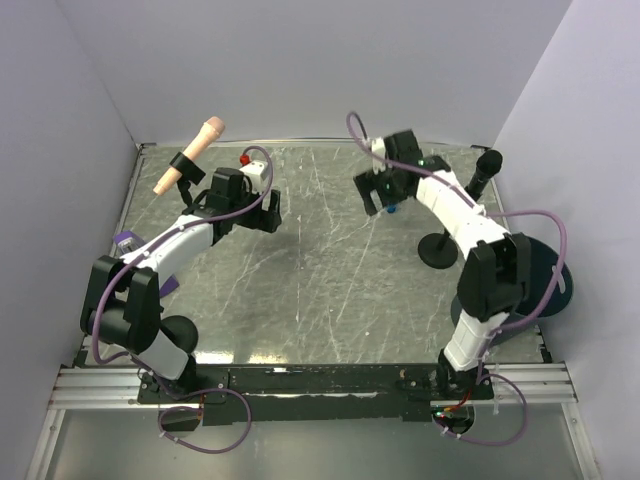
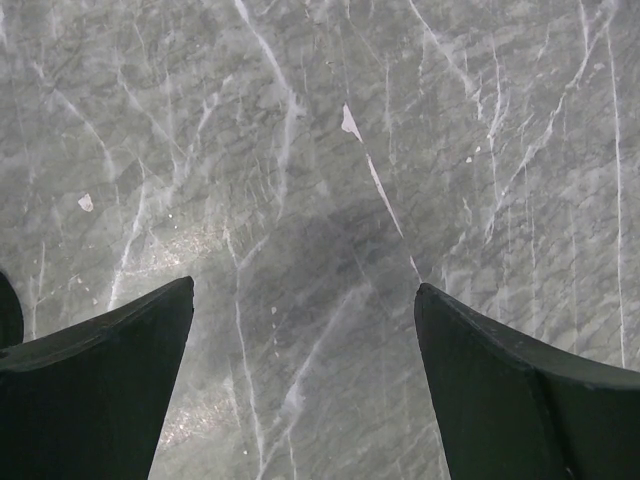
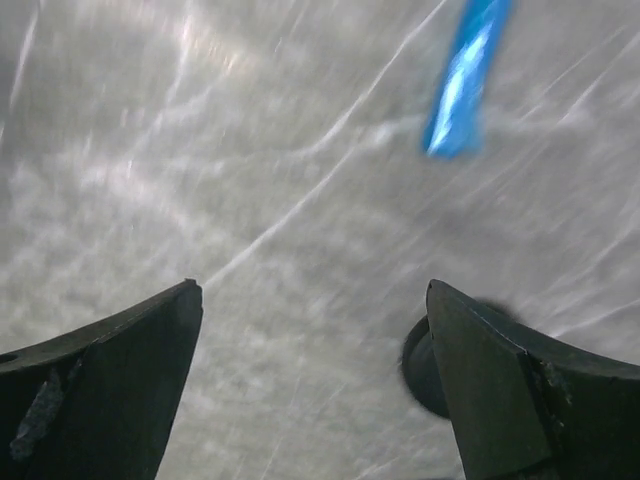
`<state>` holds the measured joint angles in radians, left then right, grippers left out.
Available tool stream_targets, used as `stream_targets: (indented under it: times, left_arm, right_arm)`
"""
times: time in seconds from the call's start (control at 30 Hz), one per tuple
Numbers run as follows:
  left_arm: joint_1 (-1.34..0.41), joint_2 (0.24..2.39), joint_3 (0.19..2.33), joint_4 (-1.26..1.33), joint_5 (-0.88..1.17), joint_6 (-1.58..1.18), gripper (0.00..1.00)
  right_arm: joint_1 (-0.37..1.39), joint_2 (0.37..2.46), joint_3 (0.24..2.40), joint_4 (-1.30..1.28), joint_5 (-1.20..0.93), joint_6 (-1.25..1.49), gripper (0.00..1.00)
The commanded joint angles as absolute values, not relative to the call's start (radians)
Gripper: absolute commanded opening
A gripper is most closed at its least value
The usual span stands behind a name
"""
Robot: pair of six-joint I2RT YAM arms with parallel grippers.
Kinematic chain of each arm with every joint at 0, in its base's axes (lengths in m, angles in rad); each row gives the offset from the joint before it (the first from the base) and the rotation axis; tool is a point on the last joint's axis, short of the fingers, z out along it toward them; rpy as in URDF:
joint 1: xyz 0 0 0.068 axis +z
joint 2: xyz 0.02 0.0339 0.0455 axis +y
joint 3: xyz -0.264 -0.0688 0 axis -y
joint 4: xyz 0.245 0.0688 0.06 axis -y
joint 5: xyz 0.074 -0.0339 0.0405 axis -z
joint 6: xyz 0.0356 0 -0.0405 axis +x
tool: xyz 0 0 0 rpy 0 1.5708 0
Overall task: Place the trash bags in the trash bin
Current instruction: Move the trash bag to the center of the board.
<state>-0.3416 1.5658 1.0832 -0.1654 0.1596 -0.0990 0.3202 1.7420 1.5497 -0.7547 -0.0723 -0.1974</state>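
Observation:
A small bright-blue trash bag roll (image 1: 392, 209) lies on the grey marbled table just under my right gripper (image 1: 383, 198). In the right wrist view the roll (image 3: 462, 85) shows blurred at the upper right, ahead of the open, empty gripper (image 3: 313, 285). The dark navy trash bin (image 1: 553, 285) stands at the right table edge, partly hidden behind my right arm. My left gripper (image 1: 266, 210) hovers over bare table at the left centre. In the left wrist view it is open and empty (image 2: 305, 285). No long floppy bag shows.
A black microphone stand base (image 1: 438, 250) with a black microphone (image 1: 485, 170) stands between the roll and the bin; the base also shows in the right wrist view (image 3: 425, 365). A pink microphone (image 1: 190, 155) stands at back left. Another round black base (image 1: 178, 332) sits near left.

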Motion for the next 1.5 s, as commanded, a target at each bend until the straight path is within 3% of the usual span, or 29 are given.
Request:
stream_targets:
  times: [0.0,0.23,0.7,1.0,1.37,1.4,1.43,1.47]
  left_arm:
    - [-0.339,1.546,1.127,-0.175,0.149,-0.112,0.95]
    - [-0.337,1.497,1.082,-0.202,0.152,-0.112,0.95]
    - [-0.336,1.479,1.045,-0.258,0.15,-0.092,0.95]
    - [-0.336,1.482,1.042,-0.278,0.183,-0.081,0.95]
    - [-0.328,1.456,1.028,-0.265,0.195,-0.103,0.95]
    - [-0.327,1.45,1.025,-0.265,0.195,-0.104,0.95]
    - [-0.325,1.439,1.025,-0.264,0.196,-0.106,0.96]
    - [-0.324,1.434,1.022,-0.265,0.198,-0.107,0.96]
  right_arm:
    - [0.267,1.862,1.773,-0.779,-0.086,-0.202,0.99]
    - [0.224,1.988,1.873,-0.798,-0.11,-0.25,0.87]
    - [0.181,2.242,2.052,-0.781,-0.137,-0.259,0.84]
    - [0.178,2.433,2.272,-0.857,-0.114,-0.259,0.74]
    - [0.195,2.465,2.217,-0.884,-0.08,-0.248,0.63]
    - [0.199,2.461,2.211,-0.877,-0.081,-0.258,0.59]
    - [0.209,2.457,2.214,-0.89,-0.084,-0.271,0.45]
    - [0.218,2.447,2.209,-0.894,-0.081,-0.273,0.39]
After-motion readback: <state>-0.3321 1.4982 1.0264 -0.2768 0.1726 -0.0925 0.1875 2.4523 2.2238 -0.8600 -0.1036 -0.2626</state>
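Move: The blue trash bag lies on the table about 16 cm ahead of the open right hand, 3 cm to its right and 14 cm below. The black stand's foot is some 4 cm back and 13 cm right of that hand, and the trash bin roughly 25 cm back and 25 cm right. From the left hand the bag is about 17 cm ahead, 26 cm right and 12 cm below. The blue bag is reached by the right hand, which swings some 14 cm forward, rising a touch at first, then sinks about 11 cm net and shifts slightly right until its fingers straddle the nearer half of the bag. They close from wide open to about half, almost onto its sides, while the wrist tips a little steeper. The empty left hand draws back about 3.5 cm, still open. ##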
